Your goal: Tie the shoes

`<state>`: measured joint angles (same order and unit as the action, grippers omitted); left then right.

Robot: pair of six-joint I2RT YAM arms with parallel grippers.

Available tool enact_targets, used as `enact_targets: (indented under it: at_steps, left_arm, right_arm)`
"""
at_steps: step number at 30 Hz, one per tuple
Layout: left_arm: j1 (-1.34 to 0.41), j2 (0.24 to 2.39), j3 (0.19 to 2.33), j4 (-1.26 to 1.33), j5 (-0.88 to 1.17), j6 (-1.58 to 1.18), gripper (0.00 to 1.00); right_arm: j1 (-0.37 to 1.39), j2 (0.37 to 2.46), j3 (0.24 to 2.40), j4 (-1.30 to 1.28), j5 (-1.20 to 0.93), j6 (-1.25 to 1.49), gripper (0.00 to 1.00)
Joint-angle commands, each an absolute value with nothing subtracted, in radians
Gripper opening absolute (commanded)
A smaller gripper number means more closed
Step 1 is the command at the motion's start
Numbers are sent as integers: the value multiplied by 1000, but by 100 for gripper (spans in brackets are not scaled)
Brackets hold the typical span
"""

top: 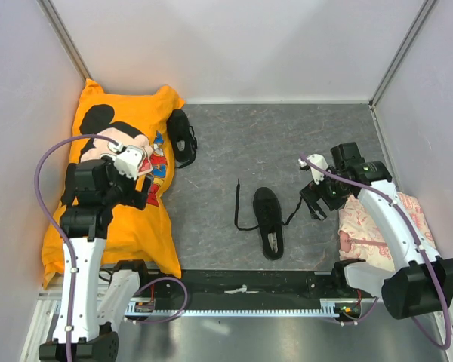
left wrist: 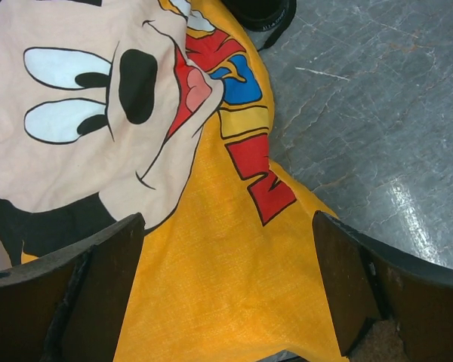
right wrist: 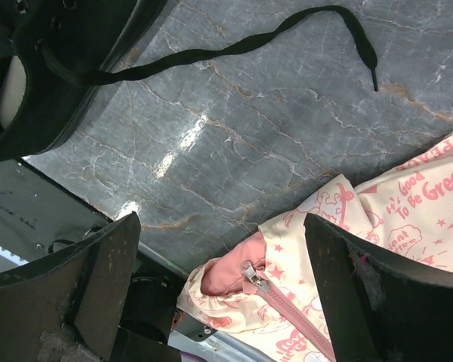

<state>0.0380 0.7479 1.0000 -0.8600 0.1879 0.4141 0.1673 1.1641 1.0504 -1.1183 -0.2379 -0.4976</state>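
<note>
One black shoe (top: 269,223) lies on the grey table near the middle, its laces untied; one lace (top: 238,205) trails left and the other (top: 294,212) runs right. In the right wrist view that shoe (right wrist: 53,68) is at the upper left and its lace (right wrist: 234,49) lies loose across the table. A second black shoe (top: 183,136) sits against the pillow's right edge; its heel (left wrist: 264,11) shows at the top of the left wrist view. My left gripper (top: 140,196) (left wrist: 226,294) hangs open over the pillow. My right gripper (top: 315,205) (right wrist: 219,286) is open, right of the middle shoe, holding nothing.
An orange Mickey Mouse pillow (top: 113,188) (left wrist: 211,249) fills the table's left side. A cream and pink zipped garment (top: 377,226) (right wrist: 377,249) lies at the right under the right arm. A black rail (top: 241,290) runs along the near edge. Walls enclose three sides.
</note>
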Motion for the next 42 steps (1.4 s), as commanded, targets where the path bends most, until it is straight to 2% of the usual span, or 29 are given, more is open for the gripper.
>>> enact_targets:
  at_steps: [1, 7, 9, 11, 15, 17, 19, 22, 30, 37, 42]
  left_arm:
    - [37, 781, 1046, -831, 323, 535, 99]
    - [-84, 934, 1164, -827, 448, 627, 99]
    - [-234, 994, 1175, -809, 393, 652, 99]
    - [-415, 1067, 1158, -761, 254, 634, 99]
    - [-595, 1231, 1170, -678, 209, 475, 99]
    - [-662, 1294, 1170, -637, 218, 402, 95]
    - [-696, 1390, 1164, -583, 204, 296, 85]
    - [-738, 1498, 1155, -514, 180, 158, 79]
    - [-795, 1654, 1146, -405, 88, -86, 74]
    - [-807, 1787, 1204, -354, 3, -179, 62]
    - [-821, 1882, 1233, -362, -75, -222, 61]
  right_arm:
    - [167, 1209, 1098, -1134, -278, -525, 98]
    - [164, 1238, 1161, -1135, -282, -520, 98]
    - [155, 1253, 1176, -1134, -282, -512, 98]
    - [138, 1285, 1183, -1134, -281, -497, 98]
    - [118, 1356, 1218, -1137, -276, -404, 98]
    - [107, 1391, 1233, -1128, -265, -353, 98]
    - [101, 1404, 1238, -1114, -268, -278, 98]
    - [101, 1410, 1209, -1053, -278, -192, 98]
    - [101, 1439, 1105, -913, -227, -31, 98]
    - [101, 1453, 1039, -812, -180, 49, 98]
    - [101, 1488, 1017, -785, -143, 66, 97]
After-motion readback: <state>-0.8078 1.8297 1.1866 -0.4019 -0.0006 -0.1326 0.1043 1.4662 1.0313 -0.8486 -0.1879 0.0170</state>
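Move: Over the yellow cushion, the left hand has the shoe's left lace about 29 cm to its right, 6 cm ahead and 23 cm below; the shoe itself is about 36 cm right and 2 cm back, and the second shoe some 22 cm ahead and 13 cm right. From the right hand, the right lace's loose end is about 6 cm left, 5 cm ahead and 13 cm down, with the shoe about 14 cm left and level. Swinging some 30 cm to the right off the cushion and sinking about 20 cm, with a little forward reach, the left hand comes down close over the left lace; it tips down 30 degrees and draws its wide-open fingers in to under two-thirds. The right hand eases forward, then down, about 6 cm each, towards the right lace, turning some 30 degrees clockwise, fingers still wide. ##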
